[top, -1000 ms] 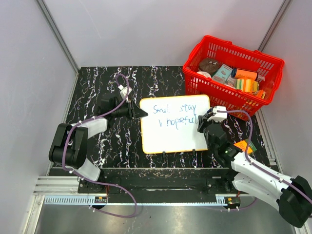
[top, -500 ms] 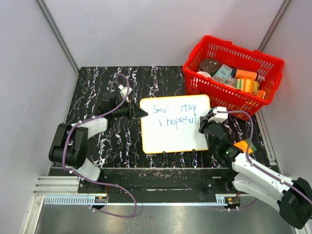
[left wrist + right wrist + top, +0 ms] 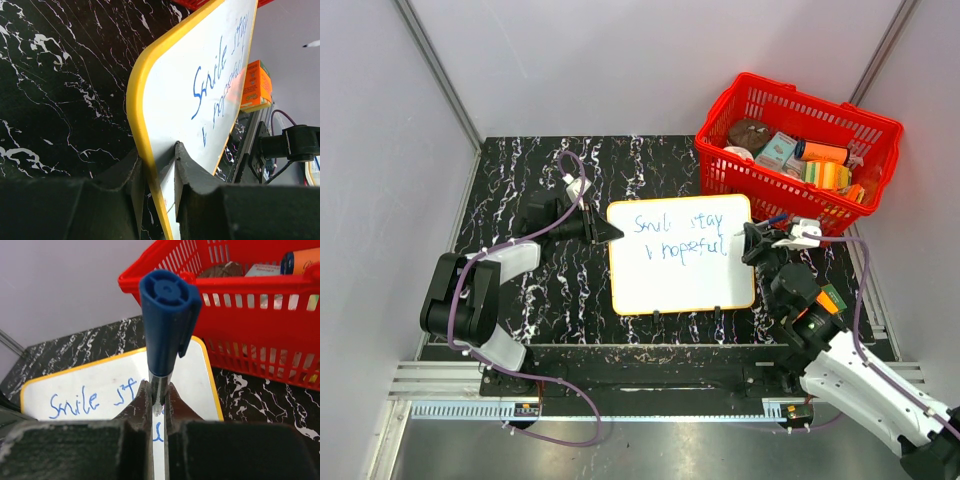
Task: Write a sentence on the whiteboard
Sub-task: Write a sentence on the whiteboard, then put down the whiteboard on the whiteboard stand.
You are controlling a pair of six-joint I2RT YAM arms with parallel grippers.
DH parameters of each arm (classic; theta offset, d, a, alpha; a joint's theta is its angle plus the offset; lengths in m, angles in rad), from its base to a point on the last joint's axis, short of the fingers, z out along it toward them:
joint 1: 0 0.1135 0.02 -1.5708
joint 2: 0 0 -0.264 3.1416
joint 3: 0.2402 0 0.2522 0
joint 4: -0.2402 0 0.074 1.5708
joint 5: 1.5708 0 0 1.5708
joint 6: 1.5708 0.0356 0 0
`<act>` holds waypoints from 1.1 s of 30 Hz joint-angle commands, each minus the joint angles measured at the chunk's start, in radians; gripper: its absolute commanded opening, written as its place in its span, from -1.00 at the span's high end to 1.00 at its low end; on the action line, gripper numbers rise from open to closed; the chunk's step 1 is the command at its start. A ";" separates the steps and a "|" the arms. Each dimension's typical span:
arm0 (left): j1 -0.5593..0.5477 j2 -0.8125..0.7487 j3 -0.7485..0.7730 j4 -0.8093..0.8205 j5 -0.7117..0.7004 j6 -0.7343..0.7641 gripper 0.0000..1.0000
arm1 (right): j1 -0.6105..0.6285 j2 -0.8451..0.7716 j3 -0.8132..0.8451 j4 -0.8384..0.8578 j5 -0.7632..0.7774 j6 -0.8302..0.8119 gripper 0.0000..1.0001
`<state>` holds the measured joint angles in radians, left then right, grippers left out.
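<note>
The whiteboard [image 3: 682, 280] is held raised mid-table in its orange-yellow frame. On it is the sentence [image 3: 678, 236] in blue, two lines reading "Smile stay" and "hopeful". My left gripper [image 3: 611, 233] is shut on the board's left edge; the left wrist view shows the whiteboard [image 3: 200, 65] pinched between the left gripper's [image 3: 159, 161] fingers, with the sentence [image 3: 216, 82] beyond. My right gripper [image 3: 753, 243] hangs at the board's right edge, shut on a blue marker [image 3: 775, 221]. In the right wrist view the marker [image 3: 167, 305] points its capped blue end away from the right gripper [image 3: 158, 401]; its tip is hidden.
A red basket [image 3: 775, 195] holding several packets stands at the back right, close behind the marker. An orange box [image 3: 826, 301] lies beside the right arm. Grey walls close in the black marble table, and a metal rail [image 3: 620, 372] runs along its near edge.
My right arm has swung right, carrying the marker from over the end of "hopeful" to the board's right edge. The left gripper and the board have not moved.
</note>
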<state>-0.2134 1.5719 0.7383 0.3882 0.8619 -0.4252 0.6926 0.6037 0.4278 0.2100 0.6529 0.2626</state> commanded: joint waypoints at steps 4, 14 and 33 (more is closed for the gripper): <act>-0.011 -0.038 -0.031 0.000 -0.231 0.203 0.50 | -0.005 -0.048 0.049 -0.041 0.001 -0.013 1.00; -0.011 -0.177 -0.106 0.037 -0.284 0.183 -0.62 | -0.005 -0.050 0.035 -0.035 -0.009 0.009 1.00; -0.011 -0.573 -0.077 -0.170 -0.483 0.077 -0.98 | -0.005 0.054 0.141 -0.162 -0.293 0.090 1.00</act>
<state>-0.2276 1.0973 0.5980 0.3061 0.4774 -0.3222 0.6907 0.6083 0.4973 0.0608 0.5201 0.3107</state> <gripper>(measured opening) 0.987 0.066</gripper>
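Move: The left fingers are still pinching the whiteboard's left edge; the board's middle is about 13 cm to that hand's right, 4 cm back and 2 cm below, with "Smile" some 8 cm right and 3 cm ahead. From the right hand, which holds the marker, the board's middle lies roughly 11 cm left, level ahead-back and 14 cm lower. Opening wide, the left hand lets go of the whiteboard's edge, withdrawing about 7 cm up and 5 left. ##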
